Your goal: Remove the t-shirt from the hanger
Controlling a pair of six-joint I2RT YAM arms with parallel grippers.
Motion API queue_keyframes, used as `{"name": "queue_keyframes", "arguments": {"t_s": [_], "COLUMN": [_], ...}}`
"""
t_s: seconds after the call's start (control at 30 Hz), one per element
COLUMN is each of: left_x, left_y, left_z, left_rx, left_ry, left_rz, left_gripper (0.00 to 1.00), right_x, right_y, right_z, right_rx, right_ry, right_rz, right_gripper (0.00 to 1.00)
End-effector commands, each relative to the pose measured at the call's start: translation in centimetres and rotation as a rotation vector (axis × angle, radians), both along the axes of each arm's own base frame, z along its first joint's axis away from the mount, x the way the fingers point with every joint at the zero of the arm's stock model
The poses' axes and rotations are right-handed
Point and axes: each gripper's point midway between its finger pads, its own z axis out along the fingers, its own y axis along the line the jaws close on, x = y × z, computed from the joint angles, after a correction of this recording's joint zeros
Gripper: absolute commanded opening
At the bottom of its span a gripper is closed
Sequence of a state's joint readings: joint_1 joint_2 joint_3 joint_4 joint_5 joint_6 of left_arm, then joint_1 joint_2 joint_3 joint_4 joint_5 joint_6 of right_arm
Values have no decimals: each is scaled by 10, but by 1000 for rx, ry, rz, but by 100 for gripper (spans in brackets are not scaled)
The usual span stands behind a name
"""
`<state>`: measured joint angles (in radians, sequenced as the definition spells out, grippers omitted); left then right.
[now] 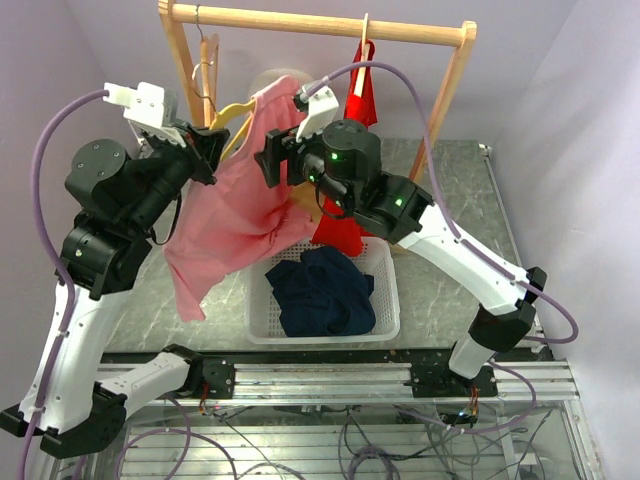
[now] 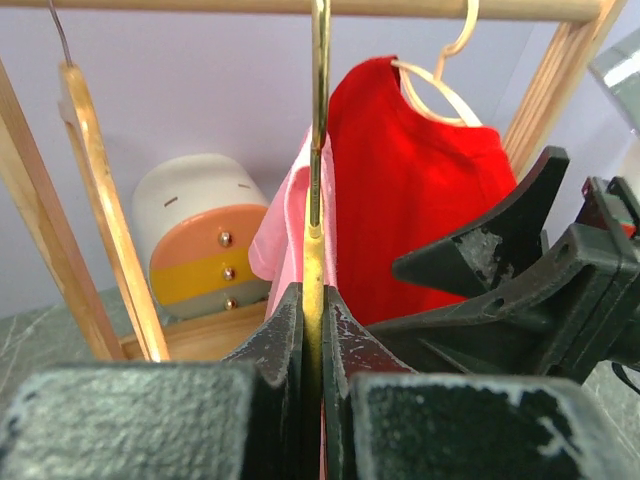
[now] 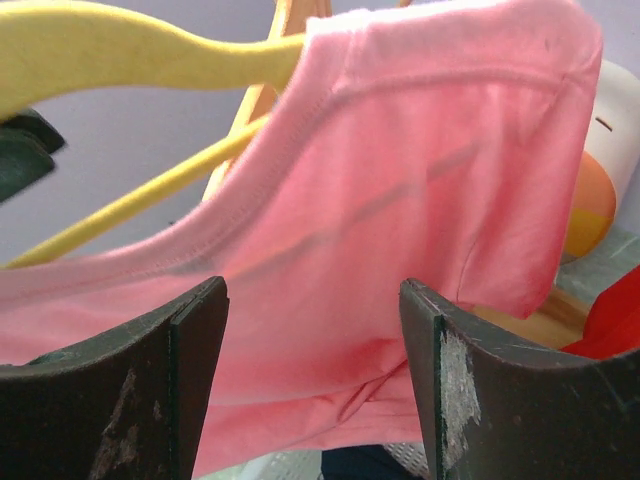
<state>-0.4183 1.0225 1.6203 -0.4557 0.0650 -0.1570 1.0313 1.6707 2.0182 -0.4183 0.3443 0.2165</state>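
Observation:
A pink t-shirt (image 1: 235,215) hangs half off a yellow hanger (image 1: 232,112), draped down over the left of the basket. My left gripper (image 1: 212,150) is shut on the yellow hanger (image 2: 314,290), which runs up between its fingers in the left wrist view. My right gripper (image 1: 268,160) is open, its fingers (image 3: 195,330) right in front of the pink shirt's shoulder and sleeve (image 3: 420,180); the cloth lies beyond the fingertips, not pinched. The hanger's arms (image 3: 120,45) show at the upper left of the right wrist view.
A wooden rack (image 1: 320,22) holds a red shirt (image 1: 362,95) on a pale hanger and an empty wooden hanger (image 1: 205,75). A white basket (image 1: 385,300) below holds a navy garment (image 1: 322,290). A round white and orange object (image 2: 200,235) stands behind.

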Motion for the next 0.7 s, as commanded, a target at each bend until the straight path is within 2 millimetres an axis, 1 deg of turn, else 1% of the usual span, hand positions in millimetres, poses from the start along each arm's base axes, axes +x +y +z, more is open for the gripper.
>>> {"name": "queue_keyframes", "arguments": {"t_s": [0.0,0.17,0.3,0.43,0.67], "left_x": [3,7,10,10,7], "left_y": [-3,0,-3,-7,-5], "left_z": [-8,-18,-25,-25,-20], "left_rx": [-2,3,0,-11,-17], "left_ry": [12,18,26,21,1], "left_rz": [-1,23,13,-3,-6], "left_gripper": [7,7,7,7,7], "right_x": [3,3,5,10,17], "right_y": [-1,0,-1,4,12], "right_z": [31,29,26,15,-2], "right_rx": [95,111,111,93,76], "right_ry": [-50,-42,-39,-20,8], "right_rz": [-8,-4,-18,-29,-30], "right_gripper": [69,69,69,68,68]}}
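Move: From the right hand, the pink t-shirt's near shoulder lies roughly 7 cm ahead, 1 cm to the left and 4 cm higher; the red t-shirt hangs about 12 cm ahead, 10 cm to the right and 8 cm lower. From the left hand, which already pinches the yellow hanger, that pink shoulder is some 9 cm ahead, 7 cm to the right and about 2 cm lower, while the empty wooden hanger is some 14 cm straight ahead and about level. Downwards by about 5 cm, with a slight push forward, the left hand lowers the yellow hanger and pink t-shirt to bring the shoulder nearer the height of the right fingers, tipping about 5 degrees nose-down, then stops with its pinch kept. The right hand all but holds its place facing the shirt, rising about 1 cm with its fingers still wide open. ##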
